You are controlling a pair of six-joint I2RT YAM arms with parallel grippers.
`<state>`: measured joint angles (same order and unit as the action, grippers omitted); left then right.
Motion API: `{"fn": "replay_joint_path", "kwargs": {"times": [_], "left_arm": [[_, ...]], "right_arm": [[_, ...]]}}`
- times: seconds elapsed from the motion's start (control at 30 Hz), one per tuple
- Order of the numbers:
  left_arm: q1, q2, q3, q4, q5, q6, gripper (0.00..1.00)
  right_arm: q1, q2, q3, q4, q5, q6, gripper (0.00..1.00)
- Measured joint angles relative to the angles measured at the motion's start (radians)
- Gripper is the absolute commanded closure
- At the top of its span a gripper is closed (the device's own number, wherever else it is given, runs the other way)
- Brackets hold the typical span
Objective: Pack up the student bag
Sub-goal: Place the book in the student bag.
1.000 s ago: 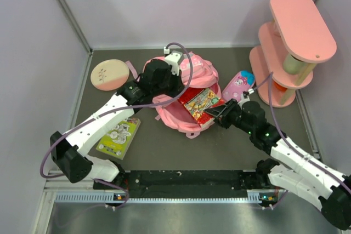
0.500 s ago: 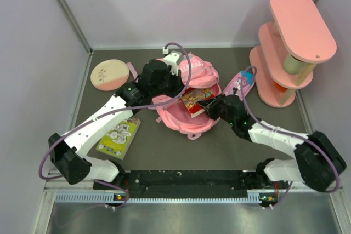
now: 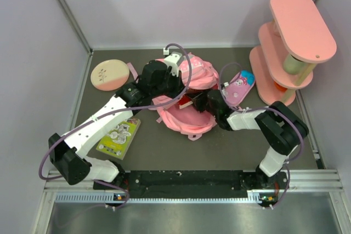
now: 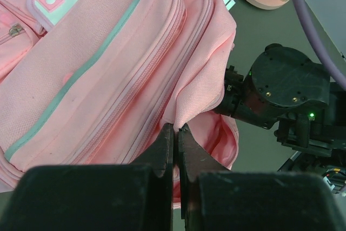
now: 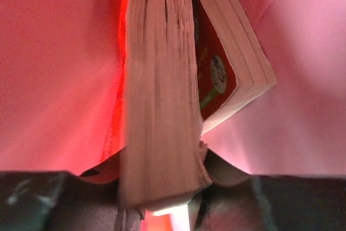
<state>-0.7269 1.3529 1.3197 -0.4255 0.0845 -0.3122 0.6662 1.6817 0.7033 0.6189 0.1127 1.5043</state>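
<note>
The student bag (image 3: 189, 123), pink with grey zipper strips, lies mid-table with its opening facing the front. My left gripper (image 3: 176, 96) is shut on the pink edge of that opening (image 4: 186, 109), fingertips pinching the fabric (image 4: 176, 129). The right gripper (image 3: 198, 101) reaches into the bag, shut on a thick book with a red cover (image 5: 159, 90). In the right wrist view the gripper (image 5: 162, 187) clamps the book's page edge, with pink lining all around. From above only a red sliver of the book (image 3: 187, 102) shows.
A pink tiered shelf (image 3: 290, 47) stands at the back right, with a small pink cartoon pencil case (image 3: 239, 86) beside it. A round pink disc (image 3: 109, 74) lies back left. A green booklet (image 3: 118, 135) lies under the left arm.
The right arm has swung left and pushed the red book from the bag's mouth deep inside. The left gripper has kept its hold on the bag's edge.
</note>
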Motion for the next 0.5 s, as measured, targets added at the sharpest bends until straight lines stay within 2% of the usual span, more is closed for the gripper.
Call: {"fn": "replay_joint_path", "kwargs": {"times": [0.03, 0.17, 0.27, 0.5], "left_arm": [[0.0, 0.0, -0.002, 0.0, 0.002, 0.0, 1.0], [0.0, -0.003, -0.011, 0.003, 0.005, 0.0, 1.0], [0.0, -0.003, -0.019, 0.009, 0.009, 0.0, 1.0], [-0.001, -0.007, -0.041, 0.015, 0.013, -0.001, 1.0]], "right_arm": [[0.002, 0.013, -0.001, 0.01, 0.002, 0.007, 0.49], [0.008, 0.019, -0.024, 0.054, 0.006, 0.026, 0.43], [0.008, 0.019, -0.045, 0.064, -0.004, 0.025, 0.32], [0.008, -0.055, -0.122, 0.031, -0.033, 0.023, 0.31]]}}
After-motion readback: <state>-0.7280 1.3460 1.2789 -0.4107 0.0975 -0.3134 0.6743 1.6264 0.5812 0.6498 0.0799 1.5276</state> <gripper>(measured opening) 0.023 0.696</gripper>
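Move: Inside the pink bag's mouth, the right hand still pinches the near end of the book, whose middle lies about 7 cm ahead, 4 cm to the left and 2 cm lower. The other book lies just beneath, roughly 8 cm ahead, 3 cm left and 6 cm lower; the pencil case is some 21 cm right and 5 cm ahead, about 8 cm lower. From the left hand, pinching the flap, the book is around 6 cm ahead, 3 cm right and 14 cm below. Spreading its fingers from a narrow pinch to well open, the right hand lets go of the book's near end, sinks about 2 cm and then draws back some 3 cm towards the bag's mouth, easing slightly right with hardly any turn. The left hand keeps the flap pinched and held up, sagging only about 1 cm. ##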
